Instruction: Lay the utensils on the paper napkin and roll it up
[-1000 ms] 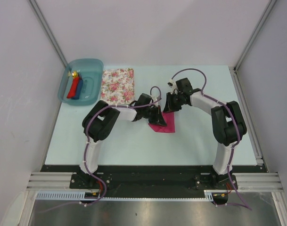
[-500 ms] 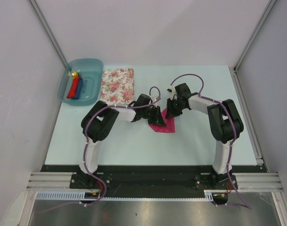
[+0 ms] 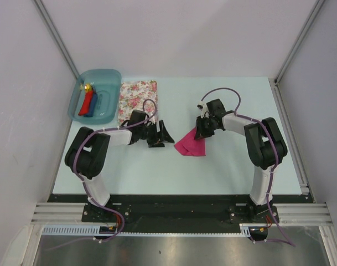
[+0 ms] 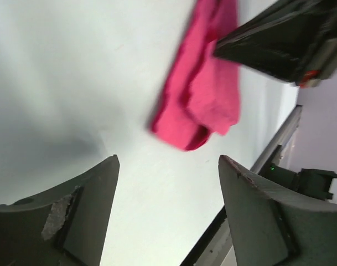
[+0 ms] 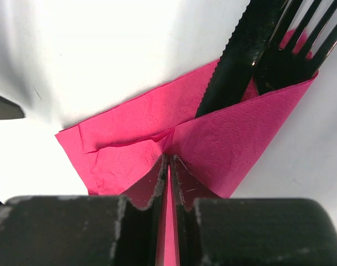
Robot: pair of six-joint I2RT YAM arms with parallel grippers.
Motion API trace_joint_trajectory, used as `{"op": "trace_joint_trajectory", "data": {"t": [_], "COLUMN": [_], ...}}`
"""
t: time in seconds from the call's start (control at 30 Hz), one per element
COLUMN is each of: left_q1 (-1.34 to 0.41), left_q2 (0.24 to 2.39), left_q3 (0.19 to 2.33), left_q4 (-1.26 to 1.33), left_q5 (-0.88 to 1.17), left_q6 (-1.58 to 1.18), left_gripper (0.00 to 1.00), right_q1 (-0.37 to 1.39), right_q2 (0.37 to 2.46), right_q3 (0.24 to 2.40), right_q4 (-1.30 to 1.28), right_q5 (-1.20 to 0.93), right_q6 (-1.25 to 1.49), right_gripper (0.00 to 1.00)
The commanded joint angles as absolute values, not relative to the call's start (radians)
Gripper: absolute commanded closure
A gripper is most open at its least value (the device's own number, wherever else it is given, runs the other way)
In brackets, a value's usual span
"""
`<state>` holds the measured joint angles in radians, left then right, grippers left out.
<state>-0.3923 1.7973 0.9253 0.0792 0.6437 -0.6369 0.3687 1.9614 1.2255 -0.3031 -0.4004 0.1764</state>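
The magenta paper napkin (image 3: 190,145) lies folded on the table's middle, also seen in the left wrist view (image 4: 198,94). In the right wrist view its folds (image 5: 223,138) wrap over the dark knife (image 5: 240,55) and the dark fork (image 5: 293,50), whose ends stick out at the top. My right gripper (image 5: 169,158) is shut, pinching a napkin fold; from above it (image 3: 201,132) sits at the napkin's upper edge. My left gripper (image 3: 167,136) stands open and empty, left of the napkin and apart from it (image 4: 168,160).
A floral cloth (image 3: 138,100) lies at the back left. Beside it a teal bin (image 3: 102,72) holds red and blue rolls (image 3: 88,103). The table's right edge rail (image 4: 273,149) shows in the left wrist view.
My left gripper has let go of the napkin, opened wide and pulled back to the left. The right gripper keeps its pinch at the napkin's upper edge.
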Motion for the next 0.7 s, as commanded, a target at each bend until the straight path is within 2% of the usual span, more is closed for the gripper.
{"op": "trace_joint_trajectory", "data": {"t": [0.0,0.4,0.67], "left_q1": [-0.382,-0.509,-0.541], "left_q2": [1.799,2.072,2.161], "left_q3": [0.888,1.011,1.166], "left_q4": [0.029,0.29,0.308], "left_q5": [0.624,0.742,0.736], "left_q6": [-0.588,-0.756,-0.733], "left_gripper": [0.21,0.25,0.25], "right_q1": [0.387,0.385,0.385], "right_q2": [2.04,2.045,2.054], "right_q3": [1.17,1.166,1.164], "right_q4": [-0.305,-0.299,-0.29], "right_q5": [-0.334,-0.333,-0.339], "right_q6": [0.163,0.166,0.175], "right_gripper": [0.9,0.91,0.91]}}
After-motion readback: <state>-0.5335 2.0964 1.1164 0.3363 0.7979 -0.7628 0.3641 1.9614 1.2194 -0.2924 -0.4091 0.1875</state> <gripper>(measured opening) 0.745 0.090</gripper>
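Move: The half-folded paper napkin has its middle about 9 cm to the right of the open left hand, level with it and some 4 cm lower. The exposed far ends of the utensils stick out beyond it, roughly 13 cm right and 9 cm ahead of that hand; the floral cloth is about 12 cm left and 17 cm ahead. From the right hand, resting on the fold, the napkin's middle lies some 2 cm left and 2 cm back. The left hand dips about 1.5 cm with a small drift left and back, then sweeps some 10 cm to the right, low over the table, towards the napkin, fingers staying wide apart while the wrist turns about 10 degrees clockwise and its fingers tip a little flatter. Its far finger comes against the napkin's loose left edge and pushes it inward towards the right hand, which stays in place with nearly shut fingertips still on the fold. ##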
